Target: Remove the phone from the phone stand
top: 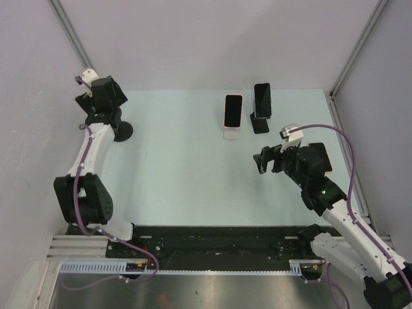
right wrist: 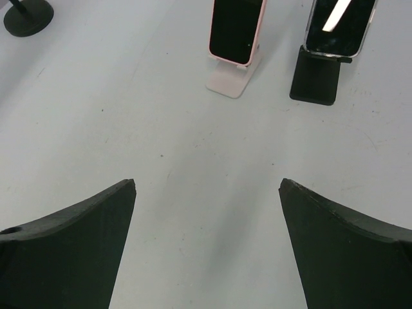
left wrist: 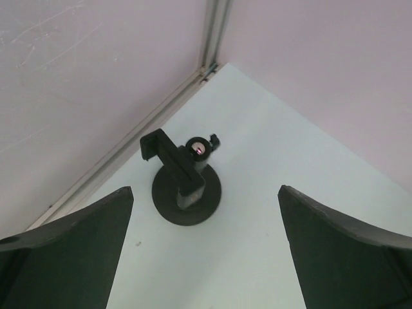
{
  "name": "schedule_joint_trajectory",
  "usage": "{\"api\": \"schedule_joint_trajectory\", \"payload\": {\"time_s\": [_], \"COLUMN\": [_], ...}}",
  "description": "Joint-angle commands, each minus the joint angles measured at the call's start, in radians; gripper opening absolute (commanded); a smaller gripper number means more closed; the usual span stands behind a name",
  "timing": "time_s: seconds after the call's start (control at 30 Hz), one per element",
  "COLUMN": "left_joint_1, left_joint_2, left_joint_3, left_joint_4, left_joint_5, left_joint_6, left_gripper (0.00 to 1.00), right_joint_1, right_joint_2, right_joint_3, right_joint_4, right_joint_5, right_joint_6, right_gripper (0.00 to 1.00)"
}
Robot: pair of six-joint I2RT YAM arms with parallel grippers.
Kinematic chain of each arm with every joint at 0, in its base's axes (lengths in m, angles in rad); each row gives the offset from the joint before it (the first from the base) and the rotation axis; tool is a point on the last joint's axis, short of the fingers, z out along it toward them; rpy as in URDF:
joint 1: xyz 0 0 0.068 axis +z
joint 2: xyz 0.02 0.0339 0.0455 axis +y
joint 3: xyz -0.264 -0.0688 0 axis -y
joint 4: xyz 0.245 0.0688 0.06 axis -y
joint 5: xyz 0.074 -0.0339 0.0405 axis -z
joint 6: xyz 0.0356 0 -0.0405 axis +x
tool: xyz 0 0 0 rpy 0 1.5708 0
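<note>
Two phones stand at the back of the table. A pink-cased phone (top: 233, 110) (right wrist: 236, 29) leans on a white stand (top: 232, 134) (right wrist: 230, 81). To its right, a black phone (top: 262, 98) (right wrist: 340, 26) rests on a black phone stand (top: 259, 124) (right wrist: 314, 76). My right gripper (top: 262, 162) (right wrist: 207, 181) hovers open and empty in front of both, well short of them. My left gripper (top: 106, 117) (left wrist: 206, 189) is open and empty at the far left, above a round-based black clamp stand (top: 122, 132) (left wrist: 187, 187) that holds no phone.
The pale table (top: 180, 167) is walled in by grey panels with metal corner posts (left wrist: 215, 38). The round-based stand sits close to the left wall. A black rail (top: 212, 241) runs along the near edge between the arm bases.
</note>
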Motion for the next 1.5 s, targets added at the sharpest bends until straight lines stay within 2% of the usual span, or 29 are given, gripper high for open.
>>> {"api": "schedule_joint_trajectory", "payload": {"time_s": [0.0,0.1,0.23,0.33,0.43,0.7,0.8,0.93,1.17,1.47], "left_joint_1": [0.001,0.002,0.002,0.002,-0.01,-0.226,-0.27,-0.283,-0.3,-0.312], "left_joint_2": [-0.189,-0.315,-0.474,-0.586,-0.662,-0.717,-0.731,-0.734,-0.728,-0.715], "left_joint_3": [-0.083,-0.16,-0.276,-0.348,-0.424,-0.628,-0.642,-0.637,-0.64,-0.642], "left_joint_4": [0.033,0.033,0.033,0.035,0.035,0.036,0.033,0.033,0.033,0.032], "left_joint_5": [0.197,0.297,0.507,0.651,0.738,0.735,0.719,0.703,0.695,0.695], "left_joint_6": [-0.05,-0.067,-0.068,-0.036,0.002,0.186,0.212,0.209,0.214,0.22], "left_gripper": [1.0,1.0,1.0,1.0,1.0,1.0,1.0,1.0,1.0,1.0], "right_joint_1": [-0.023,-0.052,-0.147,-0.189,-0.195,-0.21,-0.231,-0.238,-0.265,-0.273], "right_joint_2": [-0.012,-0.003,0.034,0.106,0.209,0.538,0.632,0.824,1.032,1.185], "right_joint_3": [-0.004,-0.004,0.005,0.039,0.103,0.275,0.348,0.473,0.644,0.784], "right_joint_4": [0.039,0.062,0.092,0.097,0.088,0.157,0.235,0.26,0.316,0.343], "right_joint_5": [0.055,0.052,0.009,-0.014,0.042,0.134,0.128,0.131,0.134,0.135], "right_joint_6": [0.073,0.136,0.202,0.231,0.213,0.124,0.1,0.054,0.021,0.009], "right_gripper": [1.0,1.0,1.0,1.0,1.0,1.0,1.0,1.0,1.0,1.0]}}
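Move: The black phone, propped on its black stand, is about 32 cm ahead of the right hand, 4 cm to its right and 8 cm lower. The pink phone beside it is some 28 cm ahead, 8 cm left and 9 cm down; the flat phone lies about 15 cm ahead, 23 cm right and 20 cm down. From the left hand the black phone is about 9 cm farther out, 57 cm right and 11 cm lower; the round stand is 3 cm ahead, 2 cm left and 14 cm below. Towards the black phone goes the right hand, fingers wide open: it edges right while turning some 20 degrees clockwise, then reaches forward, 28 cm in all, sinking about 8 cm, until the fingers frame the phone without gripping. The empty left hand leaves the round stand, travelling right and back, arching up then down, turning nearly 60 degrees clockwise, and halts over bare table. ##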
